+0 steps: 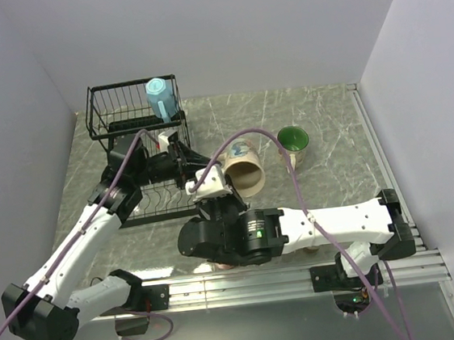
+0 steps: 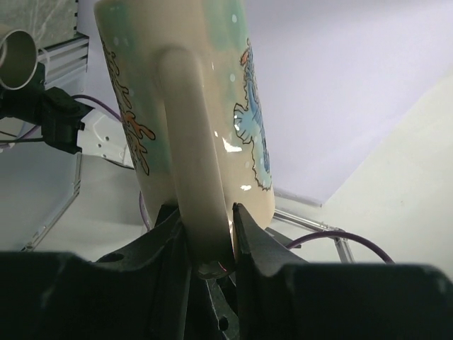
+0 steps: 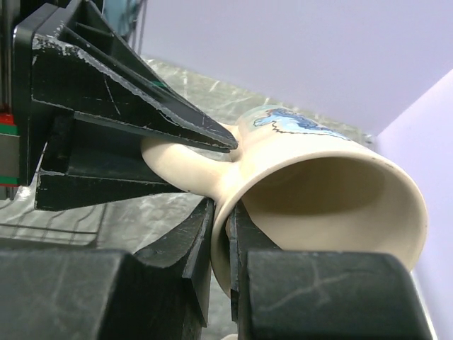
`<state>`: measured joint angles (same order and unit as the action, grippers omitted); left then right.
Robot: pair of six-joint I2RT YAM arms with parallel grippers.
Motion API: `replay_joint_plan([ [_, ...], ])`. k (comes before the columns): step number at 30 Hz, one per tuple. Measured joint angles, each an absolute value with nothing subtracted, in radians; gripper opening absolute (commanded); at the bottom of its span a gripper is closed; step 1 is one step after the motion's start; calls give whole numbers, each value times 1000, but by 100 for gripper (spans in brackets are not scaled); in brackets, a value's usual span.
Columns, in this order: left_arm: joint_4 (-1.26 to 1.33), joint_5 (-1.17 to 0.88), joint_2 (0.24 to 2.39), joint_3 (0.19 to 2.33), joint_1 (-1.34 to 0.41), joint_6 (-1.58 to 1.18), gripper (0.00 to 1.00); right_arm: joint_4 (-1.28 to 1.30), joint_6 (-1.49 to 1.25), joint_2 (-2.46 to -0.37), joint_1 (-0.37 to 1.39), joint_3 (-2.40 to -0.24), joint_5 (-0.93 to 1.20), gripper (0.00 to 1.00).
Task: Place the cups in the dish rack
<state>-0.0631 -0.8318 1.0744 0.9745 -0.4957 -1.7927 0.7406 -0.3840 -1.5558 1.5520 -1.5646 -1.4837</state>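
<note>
A cream mug (image 1: 243,172) with a blue drawing lies on its side in mid-air, held between both arms. My right gripper (image 1: 226,180) is shut on its rim (image 3: 225,212), one finger inside the mouth and one outside. My left gripper (image 1: 199,161) straddles the mug's handle (image 2: 195,142), its fingers (image 2: 244,234) pressed against both sides. The black wire dish rack (image 1: 123,108) stands at the back left, just behind my left gripper. A light blue cup (image 1: 160,97) sits in its upper basket. A cream cup with a green inside (image 1: 294,140) stands upright on the table to the right.
A small shiny metal cup (image 2: 18,58) shows at the upper left of the left wrist view. The rack's lower tier (image 1: 153,202) lies beneath my left arm. White walls close in the marble table at the back and sides.
</note>
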Motion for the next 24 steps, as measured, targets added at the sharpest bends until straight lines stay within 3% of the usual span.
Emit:
replay_joint_plan([
  [9, -323, -849, 956, 959, -383, -1645, 0, 774, -554, -1621, 1573, -1604, -1408, 0],
  [24, -720, -541, 858, 1090, -315, -1374, 0, 712, -651, -1766, 1532, -1747, -1230, 0],
])
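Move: About 18 cm ahead, 24 cm to the left and 27 cm below the left hand lies the lower rack tray; both hands already hold the beige mug. From the right hand the tray is some 19 cm ahead, 26 cm left and 25 cm down. The light-blue cup in the upper shelf is roughly 30 cm ahead of the left hand, 16 cm left and 10 cm below; the green mug about 22 cm ahead, 23 cm right, 31 cm below. Carrying the beige mug between them, both hands travel together about 9 cm to the left and some 4 cm down, towards the lower rack tray. The left keeps its grip on the handle while its fingers tip down and swing forward, about 20 degrees each way; the right keeps pinching the rim, rolling left side up and dipping its fingertips. ##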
